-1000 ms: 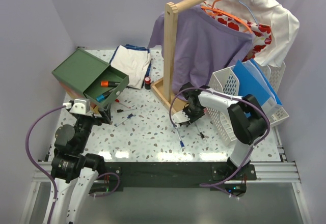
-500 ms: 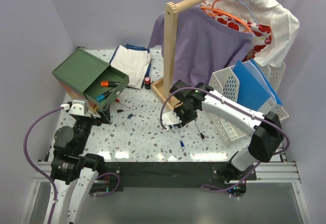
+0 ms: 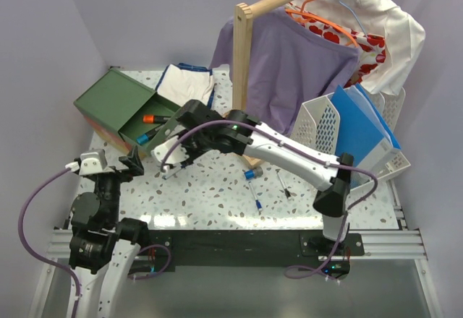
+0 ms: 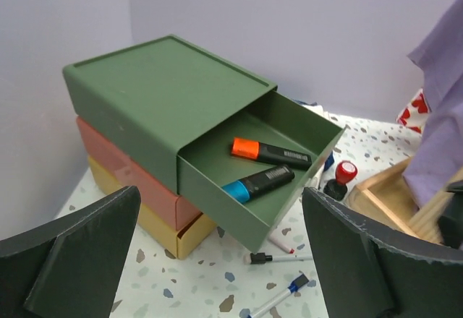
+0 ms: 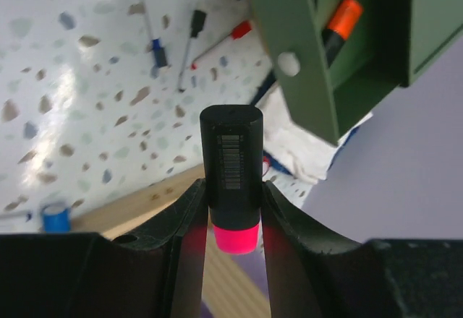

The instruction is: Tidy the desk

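Observation:
The speckled white desk point(image 3: 217, 191) carries scattered pens. My right gripper point(image 5: 231, 188) is shut on a black highlighter with a pink end point(image 5: 231, 162), which stands upright between the fingers. In the top view that gripper point(image 3: 179, 139) hovers just in front of the open green drawer point(image 3: 155, 126). An orange highlighter point(image 4: 271, 153) and a blue one point(image 4: 257, 183) lie in the drawer point(image 4: 239, 209). My left gripper point(image 4: 221, 213) is open and holds nothing. It hangs back at the near left point(image 3: 134, 162), facing the drawer box.
Loose pens point(image 3: 257, 204) and a blue cap point(image 3: 249, 173) lie mid-desk, with more pens point(image 4: 278, 258) under the drawer front. A red-topped stamp point(image 4: 340, 177) stands beside a white cloth point(image 3: 184, 90). A wooden clothes rack point(image 3: 242, 79) and a white basket of blue folders point(image 3: 318, 126) fill the right.
My right arm has swung left from the rack's base to the green drawer, carrying the pink highlighter. My left arm has drawn back toward the near left.

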`<state>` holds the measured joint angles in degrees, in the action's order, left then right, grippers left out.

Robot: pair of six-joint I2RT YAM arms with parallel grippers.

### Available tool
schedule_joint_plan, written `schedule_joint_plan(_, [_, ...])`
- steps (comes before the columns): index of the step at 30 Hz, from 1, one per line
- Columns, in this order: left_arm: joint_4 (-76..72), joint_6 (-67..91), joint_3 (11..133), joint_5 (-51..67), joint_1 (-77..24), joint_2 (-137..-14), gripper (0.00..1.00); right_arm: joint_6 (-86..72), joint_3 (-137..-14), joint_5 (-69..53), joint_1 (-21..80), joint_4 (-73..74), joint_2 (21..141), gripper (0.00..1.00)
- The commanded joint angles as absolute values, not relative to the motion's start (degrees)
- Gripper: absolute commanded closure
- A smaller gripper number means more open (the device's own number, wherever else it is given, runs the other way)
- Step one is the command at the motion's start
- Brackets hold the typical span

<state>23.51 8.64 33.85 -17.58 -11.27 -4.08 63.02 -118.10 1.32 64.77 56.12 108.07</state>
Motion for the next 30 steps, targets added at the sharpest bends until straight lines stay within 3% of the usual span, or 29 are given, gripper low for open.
schedule_joint_plan(1, [23.0,10.5,34.9,-22.4,-11.0,-1.9,0.01,61.5,-125.9,7.6,66.1,42.5,114.2,1.0])
schedule_joint_plan(6, [23.1,11.0,34.9,-23.2,-10.9,-1.2,0.01,64.4,-128.8,9.1,66.3,29.6,120.4,1.0])
schedule_joint_plan(15, [23.0,11.2,34.8,-23.7,-10.9,-0.3,0.01,64.7,-130.8,9.8,66.2,19.3,124.6,1.0])
schedule_joint_plan(19, [23.0,11.6,34.9,-24.7,-10.9,1.4,0.01,64.2,-129.5,9.9,66.2,16.4,126.0,0.87])
schedule_joint_plan(20, [22.9,11.9,34.8,-25.2,-10.9,1.8,0.01,64.0,-129.1,10.1,66.2,15.8,126.6,0.74])
schedule_joint_plan(22, [22.9,12.0,34.7,-25.7,-10.9,2.4,0.01,63.4,-128.6,10.7,66.1,13.8,127.0,0.59])
schedule_joint_plan(23, [22.9,12.0,34.6,-25.8,-10.9,2.6,0.01,63.0,-128.2,10.8,65.9,13.3,127.3,0.45])
schedule_joint_plan(26, [23.0,12.6,34.8,-26.5,-10.9,2.5,0.0,61.6,-127.6,11.2,65.7,12.0,126.9,0.27])
schedule_joint_plan(30, [23.0,12.7,34.8,-26.4,-10.9,2.5,0.0,60.0,-127.4,10.9,65.4,13.2,125.0,0.21])
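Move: The right hand holds the pink-capped highlighter; the open green drawer it goes to is centred about 16 cm to its left, 11 cm ahead and some 11 cm below. Inside, the orange highlighter lies about 2 cm right of the drawer's middle and 1 cm farther out, the blue one about 4 cm nearer and 1 cm left of it. From the empty left hand, the drawer is about 22 cm ahead, 3 cm right and 13 cm below. The right hand, still gripping the pink-capped highlighter, sweeps left about 14 cm and forward about 8 to the open green drawer, lifting a little on arrival while the wrist tilts some 30 degrees so the fingers swing up from steeply down to nearly level. There it slows, opens its fingers wide and lets the highlighter go as it sinks slightly, while the open, empty left hand shifts a couple of centimetres left and slightly back. ##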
